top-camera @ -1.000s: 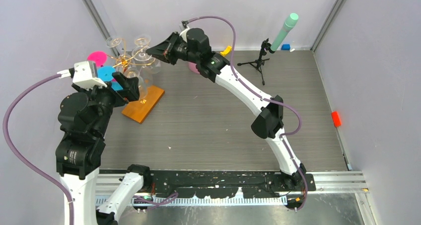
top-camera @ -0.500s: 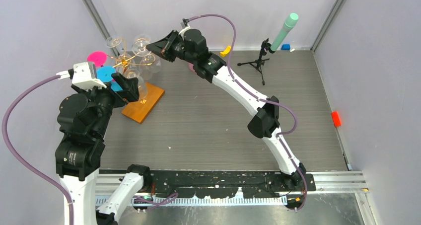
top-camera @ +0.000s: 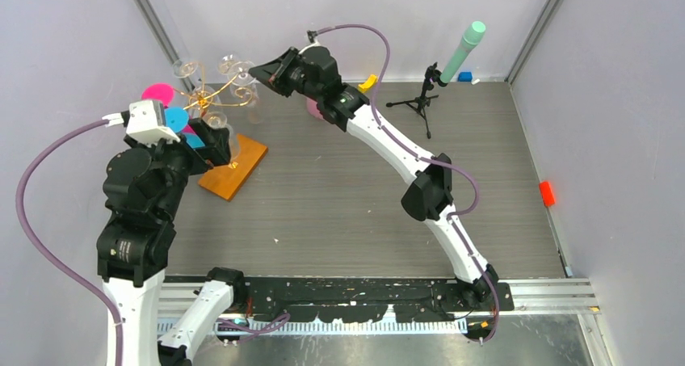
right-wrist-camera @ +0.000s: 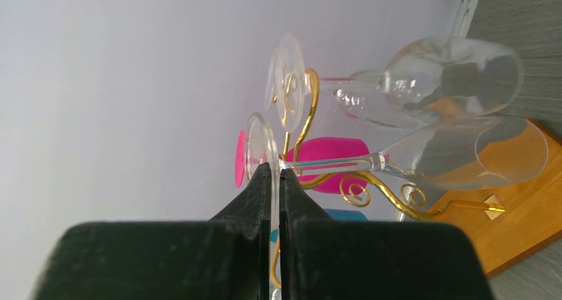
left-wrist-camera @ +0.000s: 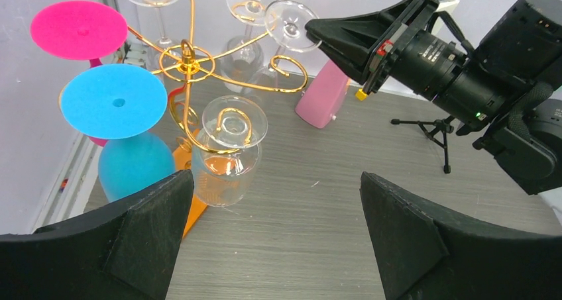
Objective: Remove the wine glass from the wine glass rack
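The wine glass rack (top-camera: 212, 98) is gold wire with curled arms on an orange wooden base (top-camera: 239, 169); its hub (left-wrist-camera: 187, 60) and one arm (right-wrist-camera: 392, 200) show in the wrist views. My right gripper (top-camera: 257, 69) is shut on the round foot (right-wrist-camera: 262, 148) of a clear wine glass (left-wrist-camera: 289, 23). That glass hangs bowl-down, its stem (right-wrist-camera: 331, 162) just off a curled arm whose spiral (left-wrist-camera: 289, 75) holds nothing. My left gripper (left-wrist-camera: 275, 247) stands open near the base, with nothing between its fingers.
Clear glasses (left-wrist-camera: 228, 151), a pink one (left-wrist-camera: 78, 28) and a blue one (left-wrist-camera: 112, 101) hang on the rack. A pink block (left-wrist-camera: 323, 96) lies behind it. A black tripod with a mint tube (top-camera: 462, 49) stands back right. A red block (top-camera: 547, 192) lies by the right wall.
My right gripper has sunk a little and shifted back with the clear glass. The left arm has edged slightly right, still open.
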`<state>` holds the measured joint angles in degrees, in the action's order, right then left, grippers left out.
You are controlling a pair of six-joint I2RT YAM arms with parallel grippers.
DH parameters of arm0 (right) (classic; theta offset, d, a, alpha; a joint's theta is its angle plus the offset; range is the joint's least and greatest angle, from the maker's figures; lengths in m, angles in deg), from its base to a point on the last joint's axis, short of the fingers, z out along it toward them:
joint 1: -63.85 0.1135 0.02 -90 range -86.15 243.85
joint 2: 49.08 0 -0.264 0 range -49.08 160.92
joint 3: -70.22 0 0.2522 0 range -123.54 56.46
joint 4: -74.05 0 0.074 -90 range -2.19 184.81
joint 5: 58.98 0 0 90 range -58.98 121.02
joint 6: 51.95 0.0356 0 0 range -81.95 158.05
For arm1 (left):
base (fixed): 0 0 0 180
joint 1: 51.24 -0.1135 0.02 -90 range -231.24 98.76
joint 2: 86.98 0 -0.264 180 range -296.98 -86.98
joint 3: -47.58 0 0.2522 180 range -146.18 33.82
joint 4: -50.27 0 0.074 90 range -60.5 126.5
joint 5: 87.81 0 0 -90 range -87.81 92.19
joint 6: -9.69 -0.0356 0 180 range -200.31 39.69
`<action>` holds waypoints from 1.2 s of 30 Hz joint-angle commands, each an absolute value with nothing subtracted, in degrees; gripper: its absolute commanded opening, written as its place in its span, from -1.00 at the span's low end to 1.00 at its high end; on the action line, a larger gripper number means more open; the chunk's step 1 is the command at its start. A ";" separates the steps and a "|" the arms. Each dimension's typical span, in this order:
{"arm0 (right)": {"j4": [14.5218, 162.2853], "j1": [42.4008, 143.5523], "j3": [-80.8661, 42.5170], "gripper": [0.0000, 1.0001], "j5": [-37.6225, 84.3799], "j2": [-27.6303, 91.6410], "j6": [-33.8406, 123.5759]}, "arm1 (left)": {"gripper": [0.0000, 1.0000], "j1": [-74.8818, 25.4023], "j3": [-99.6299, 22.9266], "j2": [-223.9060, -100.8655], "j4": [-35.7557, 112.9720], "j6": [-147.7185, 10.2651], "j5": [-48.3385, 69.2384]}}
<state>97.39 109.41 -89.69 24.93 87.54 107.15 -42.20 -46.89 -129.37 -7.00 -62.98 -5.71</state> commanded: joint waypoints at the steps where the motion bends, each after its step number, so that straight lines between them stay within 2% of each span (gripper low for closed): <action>1: 93.79 107.41 -88.51 -0.99 25.58 82.42 107.50 | 0.99 -42.36 -46.56 -130.57 -3.19 -63.37 -4.38; 7: 88.05 105.21 -77.44 -0.99 19.89 74.52 113.14 | 0.99 -42.36 -46.54 -130.85 -2.82 -63.72 -2.15; 11: 82.05 103.53 -63.56 -0.99 18.03 67.46 114.80 | 0.99 -42.36 -44.65 -130.79 0.26 -64.67 6.45; 19: 81.07 100.23 -51.13 -0.99 13.38 56.98 116.87 | 0.99 -42.36 -40.16 -133.60 7.94 -63.23 18.67; 26: 79.85 97.92 -39.76 -0.99 10.34 47.43 118.99 | 0.99 -42.34 -34.41 -137.09 18.57 -60.61 27.15; 32: 85.38 97.62 -34.49 -0.99 10.00 40.39 120.04 | 0.97 -42.15 -30.65 -140.10 31.05 -64.48 43.53; 36: 87.31 97.60 -31.23 -0.99 9.59 36.05 120.81 | 0.98 -40.20 -26.06 -141.00 44.41 -62.91 44.82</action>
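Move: The right hand already pinches the wine glass by its foot, the bowl hanging about 10 cm below; it is bound for clear space some 17 cm right, 8 cm back and 4 cm up. The rack hub stands 10 cm left and 7 cm back of it, another hanging glass 6 cm left and 4 cm ahead. From the left hand the held glass is about 19 cm ahead, 3 cm right and 13 cm down. Rightward, away from the rack, the right hand carries the pinched glass about 17 cm, edging forward and dipping some 4 cm first, then rising past its starting height and drawing back. The open left hand swings right some 13 cm, also forward and down, turning about 40 degrees clockwise towards the glass. ##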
